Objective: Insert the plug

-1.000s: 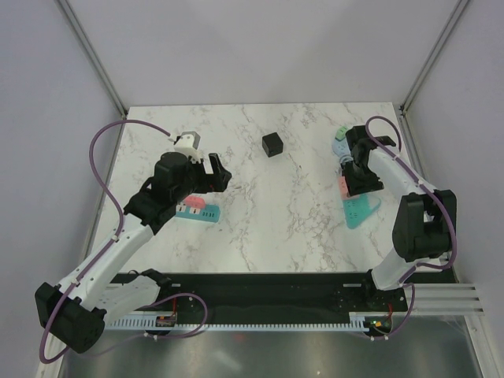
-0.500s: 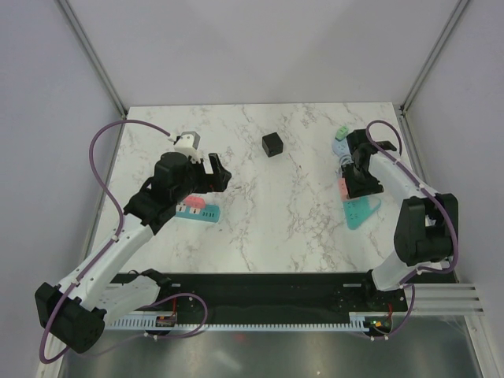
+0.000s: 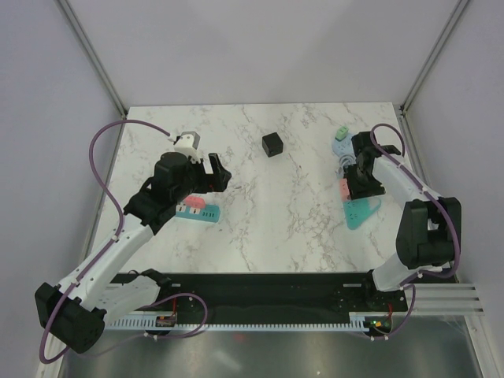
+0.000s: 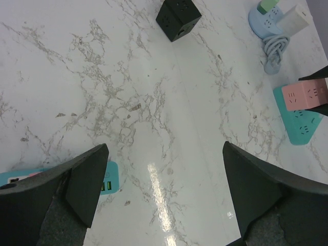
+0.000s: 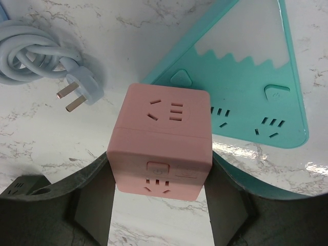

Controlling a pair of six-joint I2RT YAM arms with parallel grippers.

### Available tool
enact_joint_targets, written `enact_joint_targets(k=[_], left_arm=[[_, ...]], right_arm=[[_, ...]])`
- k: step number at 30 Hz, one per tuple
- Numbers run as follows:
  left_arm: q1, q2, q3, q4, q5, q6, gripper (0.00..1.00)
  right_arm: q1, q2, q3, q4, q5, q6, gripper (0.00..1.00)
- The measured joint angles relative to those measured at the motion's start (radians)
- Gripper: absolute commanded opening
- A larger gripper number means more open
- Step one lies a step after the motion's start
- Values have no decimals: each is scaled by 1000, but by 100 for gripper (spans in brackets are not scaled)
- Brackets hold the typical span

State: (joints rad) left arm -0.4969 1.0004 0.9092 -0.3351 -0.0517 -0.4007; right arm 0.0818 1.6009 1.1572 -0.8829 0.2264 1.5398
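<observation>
My right gripper (image 5: 159, 177) is shut on a pink socket cube (image 5: 161, 138), one finger pressed on each side. The cube sits at the edge of a teal triangular power strip (image 5: 246, 82). To its left lies a pale blue coiled cable (image 5: 31, 56) ending in a two-pin plug (image 5: 77, 95), free on the marble. From above, the right gripper (image 3: 361, 183) is at the table's right side, with the pink cube (image 3: 344, 187) beside it. My left gripper (image 3: 219, 173) hangs open and empty over the left-centre marble, with nothing between its fingers (image 4: 89, 179).
A black socket cube (image 3: 272, 144) stands mid-table at the back. A round pale blue socket (image 3: 342, 144) with a green and a white adapter sits behind the cable. A teal power strip (image 3: 197, 211) lies under the left arm. Booth walls enclose the table.
The right arm's wrist and forearm have shifted slightly to the right while the gripper stays on the pink cube. The left arm has not moved.
</observation>
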Motion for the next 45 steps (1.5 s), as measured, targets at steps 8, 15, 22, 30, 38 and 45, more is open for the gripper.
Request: enact_joint_targets(k=[8, 15, 22, 30, 38, 45], left_arm=[[0, 0, 0, 0, -2, 0, 100], [0, 0, -3, 0, -3, 0, 100], [0, 0, -11, 0, -4, 1, 100], [0, 0, -12, 0, -8, 1, 100], [0, -6, -13, 0, -8, 12, 100], [0, -11, -13, 0, -7, 27, 100]], right_arm=[[-4, 54, 31, -25, 0, -6, 0], [-10, 82, 48, -33, -8, -18, 0], [-30, 87, 43, -13, -43, -46, 0], [-60, 76, 30, 8, -103, -89, 28], [-67, 51, 37, 13, -124, -127, 63], [-72, 3, 34, 16, -128, -172, 98]])
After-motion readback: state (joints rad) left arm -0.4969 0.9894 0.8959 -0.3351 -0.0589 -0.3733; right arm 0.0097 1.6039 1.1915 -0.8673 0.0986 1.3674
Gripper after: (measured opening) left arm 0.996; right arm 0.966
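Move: The right hand grips the pink cube low over the forward-left corner of the teal strip, whose middle lies about 4 cm back, 3 cm right and 4 cm below. The coiled cord is some 8 cm ahead, 1 cm left; the blue round strip about 14 cm ahead, 1 cm to the right; the black cube roughly 13 cm ahead and 21 cm left. From the idle left hand, the teal strip is level, some 39 cm right and 20 cm below. Still gripping the pink cube, the right hand presses it down onto the teal strip's corner socket, sinking about 1.5 cm with a slight tilt. It then rises some 2.5 cm, easing barely forward and turning about 5 degrees counter-clockwise; late in that rise its fingers spread almost fully and let go of the cube. ##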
